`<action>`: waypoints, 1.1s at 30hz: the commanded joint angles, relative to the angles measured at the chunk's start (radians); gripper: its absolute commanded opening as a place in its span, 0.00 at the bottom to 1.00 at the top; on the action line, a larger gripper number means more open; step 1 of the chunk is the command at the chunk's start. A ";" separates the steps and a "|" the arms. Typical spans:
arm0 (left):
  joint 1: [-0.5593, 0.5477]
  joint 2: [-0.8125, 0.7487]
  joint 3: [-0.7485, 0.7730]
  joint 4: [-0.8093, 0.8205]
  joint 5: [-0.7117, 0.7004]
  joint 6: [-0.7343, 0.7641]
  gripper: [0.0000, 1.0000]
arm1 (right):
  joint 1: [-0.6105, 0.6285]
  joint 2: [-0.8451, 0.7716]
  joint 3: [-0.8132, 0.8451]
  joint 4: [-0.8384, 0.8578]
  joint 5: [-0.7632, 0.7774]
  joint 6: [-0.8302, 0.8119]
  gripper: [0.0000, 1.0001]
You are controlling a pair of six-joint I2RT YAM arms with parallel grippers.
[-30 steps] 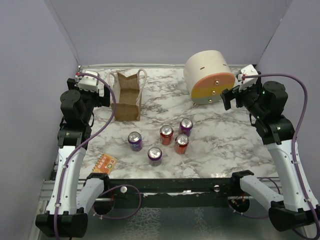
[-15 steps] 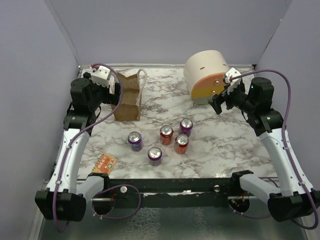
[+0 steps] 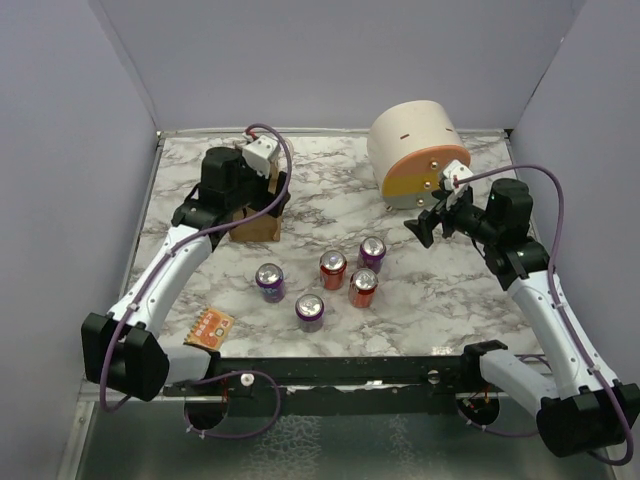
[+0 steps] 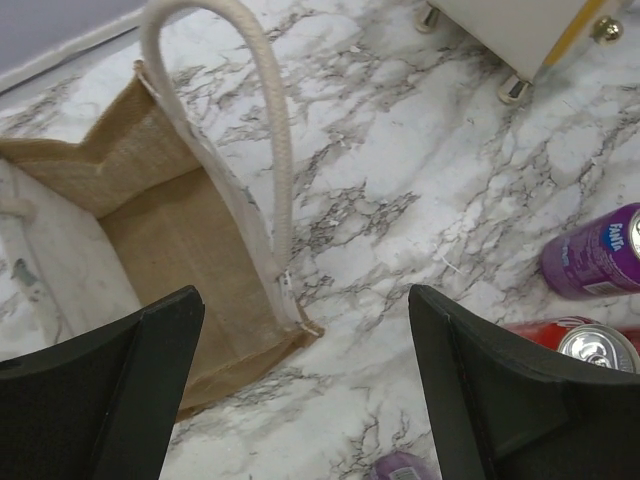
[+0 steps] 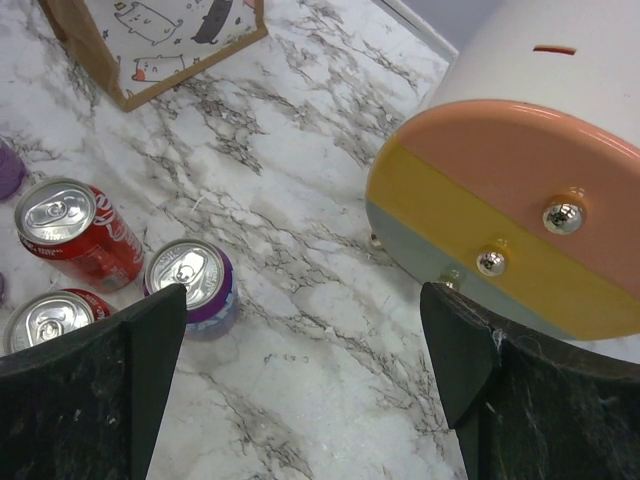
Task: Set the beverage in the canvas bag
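Note:
The canvas bag (image 3: 256, 226) stands at the back left, mostly covered by my left arm. In the left wrist view the canvas bag (image 4: 165, 235) is open-topped and empty, with a cream handle (image 4: 272, 140) arched over its right side. My left gripper (image 4: 305, 300) hangs open above the bag's near right corner, holding nothing. Several beverage cans stand mid-table, among them a red one (image 3: 332, 268) and a purple one (image 3: 372, 253). My right gripper (image 3: 428, 222) is open, up and to the right of that purple can (image 5: 190, 282), over bare marble (image 5: 300, 295).
A large cream cylinder (image 3: 418, 152) with an orange-yellow face stands at the back right, close behind my right gripper; the cylinder (image 5: 520, 180) fills the right wrist view's upper right. An orange packet (image 3: 208, 327) lies near the front left edge. Purple walls enclose the table.
My left arm has swung right from the table's left edge to above the bag. My right arm has come forward and left, from beside the cylinder toward the cans.

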 commanded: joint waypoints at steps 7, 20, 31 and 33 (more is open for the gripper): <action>-0.060 0.166 0.055 0.059 -0.136 -0.061 0.82 | -0.007 -0.035 -0.028 0.061 -0.072 0.002 1.00; -0.074 0.279 0.049 0.087 -0.125 -0.090 0.51 | -0.011 -0.022 -0.043 0.066 -0.094 0.000 1.00; -0.076 0.290 0.030 0.087 -0.064 -0.153 0.23 | -0.024 -0.023 -0.050 0.075 -0.087 -0.008 1.00; -0.078 0.290 0.030 0.081 -0.045 -0.175 0.17 | -0.030 -0.022 -0.053 0.075 -0.093 -0.008 1.00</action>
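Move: Just ahead and below the left hand is the near strand of the canvas bag's right handle, about 4 cm forward, 3 cm right and 9 cm down. The bag's middle sits some 9 cm ahead, 5 cm left and well below. Nearest can is a purple one, 9 cm back and 3 cm left; a red can stands 7 cm back, 11 cm right. From the right hand the strand is about 10 cm ahead, 25 cm left, 8 cm lower. Sinking about 9 cm beside the bag's right wall, the left hand also works some 4 cm forward and 3 cm to the right, its fingers tipping down by roughly 10 degrees. Steadily the gripper closes from nearly wide open, most of it during the lower part of the descent, and pinches the near strand of the right rope handle between the fingertips. ##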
